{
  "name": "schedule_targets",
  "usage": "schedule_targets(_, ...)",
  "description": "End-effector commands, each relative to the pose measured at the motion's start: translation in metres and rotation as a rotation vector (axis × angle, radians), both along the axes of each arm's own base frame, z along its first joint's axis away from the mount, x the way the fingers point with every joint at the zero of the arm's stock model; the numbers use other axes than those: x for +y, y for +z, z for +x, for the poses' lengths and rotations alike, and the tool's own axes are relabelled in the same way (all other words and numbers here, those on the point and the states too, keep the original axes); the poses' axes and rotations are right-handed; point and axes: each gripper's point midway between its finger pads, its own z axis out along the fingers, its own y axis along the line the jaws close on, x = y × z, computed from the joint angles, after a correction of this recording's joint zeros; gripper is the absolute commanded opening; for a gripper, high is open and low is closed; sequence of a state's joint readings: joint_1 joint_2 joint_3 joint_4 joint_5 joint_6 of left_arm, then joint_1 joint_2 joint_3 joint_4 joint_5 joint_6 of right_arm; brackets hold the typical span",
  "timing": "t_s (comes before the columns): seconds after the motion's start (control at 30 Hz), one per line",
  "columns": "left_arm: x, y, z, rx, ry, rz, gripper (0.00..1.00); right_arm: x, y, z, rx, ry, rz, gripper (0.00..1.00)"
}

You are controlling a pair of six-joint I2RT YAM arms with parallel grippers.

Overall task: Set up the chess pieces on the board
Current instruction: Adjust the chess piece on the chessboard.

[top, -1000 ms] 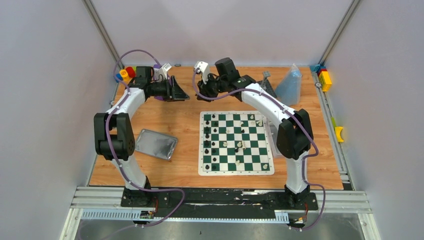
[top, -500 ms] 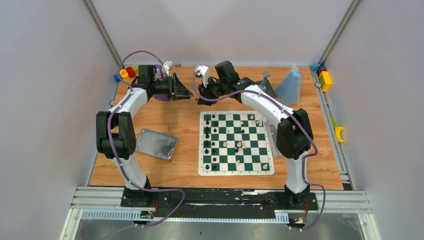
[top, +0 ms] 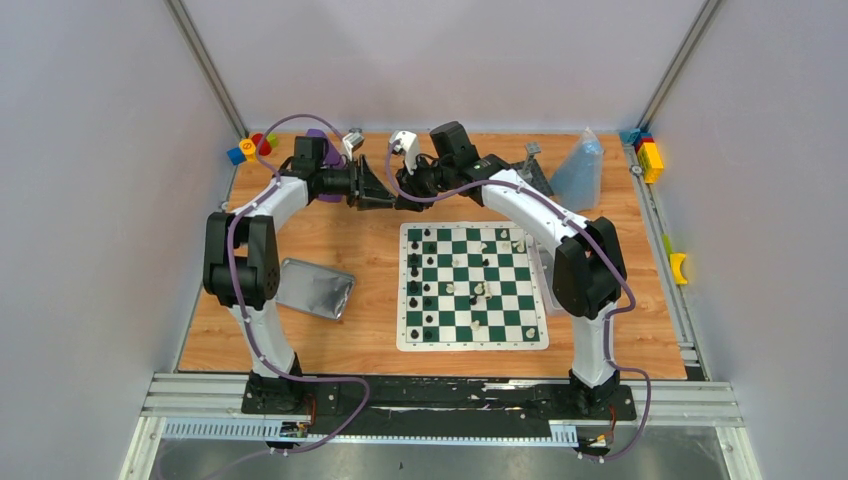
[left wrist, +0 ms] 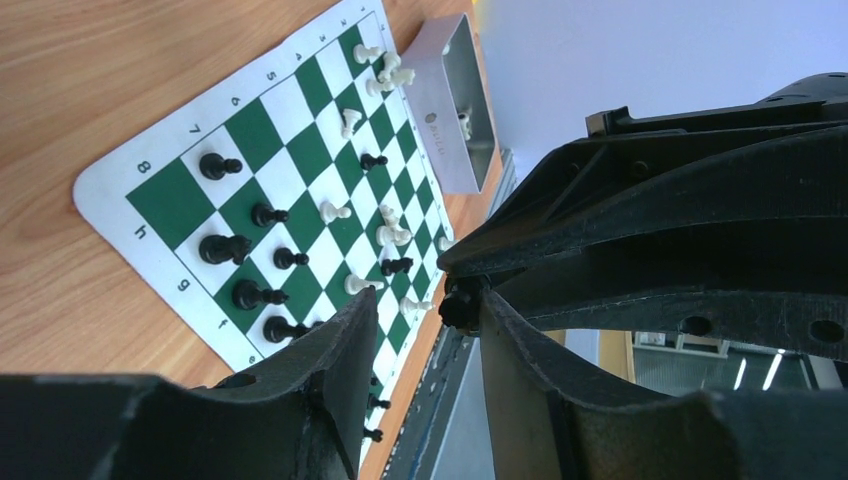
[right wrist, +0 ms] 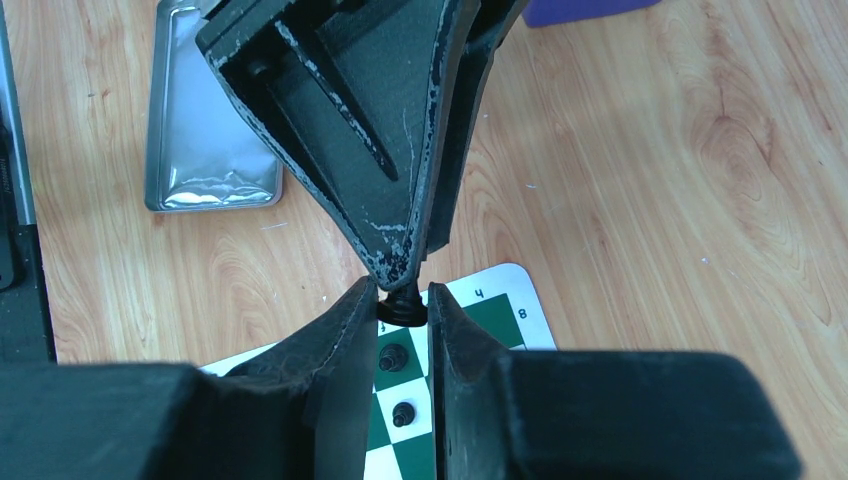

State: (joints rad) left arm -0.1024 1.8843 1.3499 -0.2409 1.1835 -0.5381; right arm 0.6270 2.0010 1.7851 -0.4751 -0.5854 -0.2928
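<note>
The board (top: pixel 475 343) lies right of the table's centre, with black and white chess pieces (top: pixel 480 293) scattered over it. Above its far left corner my two grippers meet tip to tip. My right gripper (right wrist: pixel 400 295) is shut on a small black chess piece (right wrist: pixel 403 306), which also shows in the left wrist view (left wrist: pixel 458 305). My left gripper (left wrist: pixel 425 305) is open around that piece: one finger touches it and the other stands well apart. From above, the left gripper (top: pixel 383 196) and the right gripper (top: pixel 405 194) hide the piece.
A silver tin lid (top: pixel 313 288) lies left of the board. An open silver tin (left wrist: pixel 450 130) sits along the board's right edge. A clear plastic bag (top: pixel 580 170) and coloured blocks (top: pixel 252 147) stand at the back, more blocks (top: pixel 648 155) at far right.
My left arm has swung right until its fingers reach the right gripper's tips, and its jaws have narrowed. The right arm holds still with the black piece.
</note>
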Motion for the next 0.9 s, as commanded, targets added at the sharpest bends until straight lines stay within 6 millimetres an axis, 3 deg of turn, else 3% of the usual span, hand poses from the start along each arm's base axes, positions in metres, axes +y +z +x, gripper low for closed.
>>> schedule_targets(0.0,-0.01,0.019,0.003,-0.047,-0.049,-0.048,0.47,0.004,0.018,-0.001,-0.024,0.015,0.039,0.0)
schedule_targets(0.53,-0.013,0.02,0.001,-0.024,-0.06,-0.067,0.25,0.004,0.011,0.003,-0.022,0.011,0.027,0.0)
schedule_targets(0.63,-0.014,0.02,0.001,-0.026,-0.059,-0.068,0.17,0.004,0.009,0.003,-0.02,0.012,0.025,0.02)
schedule_targets(0.77,-0.014,0.022,0.001,-0.036,-0.058,-0.071,0.02,0.003,0.008,0.004,-0.02,0.002,0.018,0.17)
schedule_targets(0.87,-0.014,0.024,0.003,-0.055,-0.056,-0.067,0.0,-0.002,0.01,0.004,-0.033,-0.018,0.009,0.36)
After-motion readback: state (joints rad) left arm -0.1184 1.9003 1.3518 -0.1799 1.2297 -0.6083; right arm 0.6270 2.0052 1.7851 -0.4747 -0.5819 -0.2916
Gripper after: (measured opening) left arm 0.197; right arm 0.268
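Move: The black chess piece sits still in the right hand's fingertips, practically at its hand point. From the left hand, whose open fingers already straddle it, it lies about 1 cm to the right, level in height and neither ahead nor back. From the left hand the board's empty far-left corner square is some 4 cm back, 4 cm right and 16 below; the nearest black pawn stands about 4 back and 6 right, the nearest back-row piece 7 back and 3 right, both 15 below. The black chess piece, still held by the right hand, is pinched by the left: the left hand eases about 1 cm right towards the right fingertips, rising slightly, while its fingers close from half open onto the piece and stop there, their grip effort rising. The right hand stays in place, keeps its hold until the left has it, then at the very end begins to open its fingers slightly. ##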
